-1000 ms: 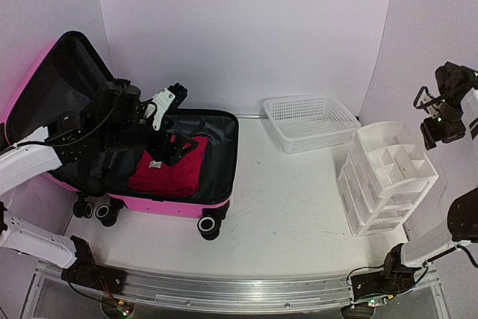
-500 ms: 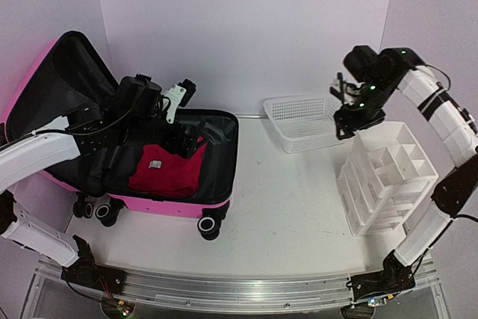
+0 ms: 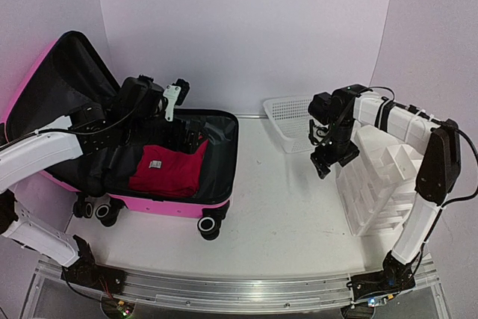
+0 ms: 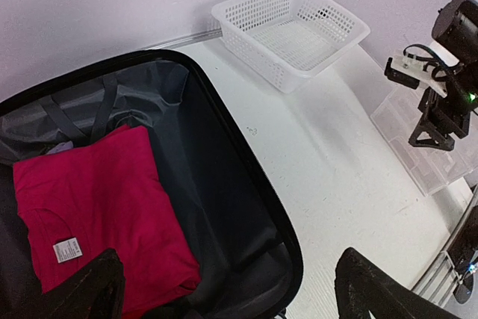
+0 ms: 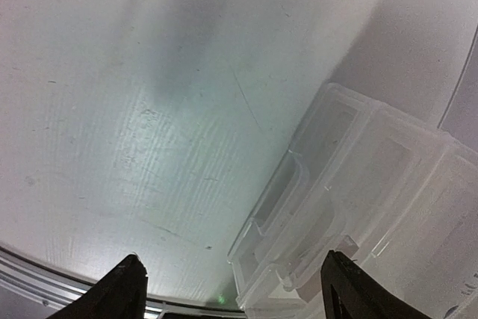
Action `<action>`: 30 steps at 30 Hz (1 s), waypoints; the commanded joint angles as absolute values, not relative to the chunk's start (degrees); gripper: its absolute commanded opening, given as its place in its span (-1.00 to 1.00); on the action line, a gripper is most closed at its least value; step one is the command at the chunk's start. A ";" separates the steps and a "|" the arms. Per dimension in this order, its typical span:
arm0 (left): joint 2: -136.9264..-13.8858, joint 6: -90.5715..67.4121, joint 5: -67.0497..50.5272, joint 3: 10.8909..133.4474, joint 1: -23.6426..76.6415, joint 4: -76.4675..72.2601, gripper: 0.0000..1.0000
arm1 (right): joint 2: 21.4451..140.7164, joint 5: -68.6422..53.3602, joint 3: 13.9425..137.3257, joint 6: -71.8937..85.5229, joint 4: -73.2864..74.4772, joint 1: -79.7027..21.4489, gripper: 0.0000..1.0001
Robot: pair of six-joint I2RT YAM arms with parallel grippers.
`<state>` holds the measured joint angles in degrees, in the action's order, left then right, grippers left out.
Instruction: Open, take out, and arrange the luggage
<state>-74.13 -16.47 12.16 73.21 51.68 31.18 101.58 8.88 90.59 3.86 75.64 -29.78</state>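
Observation:
The luggage [image 3: 175, 204], a hot-pink suitcase, lies open at the left of the table, its lid leaning back against the left wall. On its black lining [image 4: 216, 184] lies a folded red garment [image 3: 169, 169] [image 4: 97, 199] with a white label. My left gripper [image 3: 187, 138] [image 4: 233, 296] hovers open over the suitcase with nothing between its fingers. My right gripper [image 3: 332, 159] [image 5: 239, 293] hangs open and empty low over the table, just left of the drawer organizer.
A white mesh basket [image 3: 310, 121] [image 4: 291, 31] stands at the back, right of the suitcase. A white plastic drawer organizer [image 3: 385, 177] [image 5: 358, 199] stands at the right. The suitcase's black wheels [image 3: 210, 225] stick out toward the near edge.
My right arm has swung from the far right wall down to the table beside the organizer, its jaws widening. My left gripper has shifted slightly over the suitcase.

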 commanded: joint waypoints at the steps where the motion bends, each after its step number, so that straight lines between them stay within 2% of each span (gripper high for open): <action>1: -73.36 -18.65 12.39 74.47 51.20 32.26 0.96 | 99.40 17.47 85.94 5.17 72.13 -27.64 0.64; 10: -73.22 -17.37 12.65 74.59 50.58 32.78 0.96 | 97.29 23.96 83.85 7.85 71.27 -25.90 0.69; 14: -72.39 -16.69 13.07 73.99 50.21 32.90 0.96 | 98.42 21.21 87.70 7.60 71.79 -26.15 0.67; 21: -71.14 -15.56 13.89 73.11 49.44 33.20 0.97 | 108.83 7.92 104.52 2.05 67.75 -28.19 0.66; 30: -68.32 -17.06 12.97 71.66 49.14 35.12 0.97 | 131.30 3.57 131.09 -5.36 61.52 -28.20 0.62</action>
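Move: The basket's middle lies about 24 cm ahead of the right hand, 5 cm to its left and some 11 cm lower. The drawer unit stands right beside this hand, its middle about 15 cm to the hand's right and 5 cm back, near its height. The open suitcase base is some 45 cm to the hand's left and 9 cm ahead. From the left hand the basket is about 27 cm ahead, 36 cm to the right and 26 cm lower. Rightward first, the right hand goes about 5 cm against the drawer unit's left side, dipping slightly. It then turns back and sweeps forward and left, by some 15 cm each way, rising a little, out to the basket's near left corner. On the way its fingers stay open and their tips swing forward roughly 15 degrees. ##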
